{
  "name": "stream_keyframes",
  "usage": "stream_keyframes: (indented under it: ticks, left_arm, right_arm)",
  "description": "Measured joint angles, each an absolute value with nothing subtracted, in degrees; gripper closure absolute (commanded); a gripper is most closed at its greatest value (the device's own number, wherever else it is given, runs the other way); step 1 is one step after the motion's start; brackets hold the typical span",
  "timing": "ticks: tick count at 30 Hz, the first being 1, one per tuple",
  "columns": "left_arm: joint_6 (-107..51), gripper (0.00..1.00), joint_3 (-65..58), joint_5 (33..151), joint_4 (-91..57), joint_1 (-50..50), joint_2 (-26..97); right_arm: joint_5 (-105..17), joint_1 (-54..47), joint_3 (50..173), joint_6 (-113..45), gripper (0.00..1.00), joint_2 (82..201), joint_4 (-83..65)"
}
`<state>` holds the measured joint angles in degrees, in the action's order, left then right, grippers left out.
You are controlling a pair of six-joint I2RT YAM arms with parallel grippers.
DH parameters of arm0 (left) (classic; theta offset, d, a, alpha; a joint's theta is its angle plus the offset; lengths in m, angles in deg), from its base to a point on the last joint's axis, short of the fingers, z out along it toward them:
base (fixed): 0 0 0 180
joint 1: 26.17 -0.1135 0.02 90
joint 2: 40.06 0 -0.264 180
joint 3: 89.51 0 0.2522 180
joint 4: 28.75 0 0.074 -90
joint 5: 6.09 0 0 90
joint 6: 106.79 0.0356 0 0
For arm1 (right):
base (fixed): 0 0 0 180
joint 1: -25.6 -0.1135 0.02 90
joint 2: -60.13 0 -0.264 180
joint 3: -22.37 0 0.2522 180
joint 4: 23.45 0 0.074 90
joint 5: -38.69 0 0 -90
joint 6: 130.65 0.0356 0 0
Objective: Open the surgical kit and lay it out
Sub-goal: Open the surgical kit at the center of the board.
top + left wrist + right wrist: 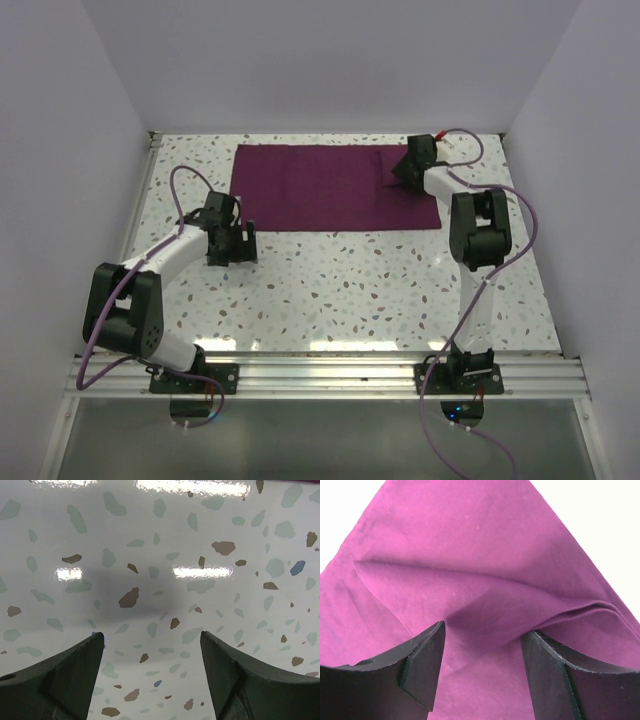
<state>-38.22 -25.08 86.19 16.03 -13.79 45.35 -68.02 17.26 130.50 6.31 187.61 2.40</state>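
Note:
The surgical kit shows as a dark purple cloth wrap [320, 185] lying flat along the back of the table, with a folded flap at its right end. My right gripper [403, 172] is low over that right end. In the right wrist view the right gripper [482, 630] is open, its fingers on either side of a raised fold [485, 595] of the cloth [470, 530]. My left gripper [232, 248] hovers just in front of the cloth's near left corner. In the left wrist view the left gripper [152, 637] is open, and only bare speckled table [160, 555] lies under it.
The speckled terrazzo table [350, 290] is closed in by white walls on the left, back and right. A metal rail [330, 375] carrying both arm bases runs along the near edge. Purple cables [185, 185] loop off each arm.

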Motion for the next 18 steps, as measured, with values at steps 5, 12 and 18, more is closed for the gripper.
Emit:
stream_keyframes:
  ticks: [5, 12, 18]
  left_arm:
    - [-38.22, 0.18, -25.08, 86.21, 16.03, -13.79, 45.45]
    - [-38.22, 0.18, -25.08, 86.19, 16.01, -13.79, 45.54]
    - [-38.22, 0.18, -25.08, 86.13, 16.03, -13.79, 45.54]
  right_arm:
    - [-67.78, 17.26, 133.91, 7.21, 0.36, 189.6, 2.75]
    - [-66.84, 17.24, 139.39, 8.41, 0.62, 193.66, 2.78]
    - [-66.31, 17.24, 140.42, 9.06, 1.0, 195.1, 2.78]
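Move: The raised fold of the surgical kit's turned-back right flap is about 4 cm ahead of the right hand, 1 cm to its left and a centimetre lower. The flap's free far corner lies some 9 cm ahead of that hand and 8 cm left; the kit's near right corner is roughly 21 cm back and 7 cm right. From the left hand, the fold is about 32 cm ahead and 43 cm right. Pinching the raised fold of the kit's flap, the right fingers go from about two-thirds open to almost shut on the cloth. Before that the right hand reaches forward about 4 cm and 1 cm left along the flap, rising slightly, then dips about 1 cm as the fingers close, the wrist hardly turning. ##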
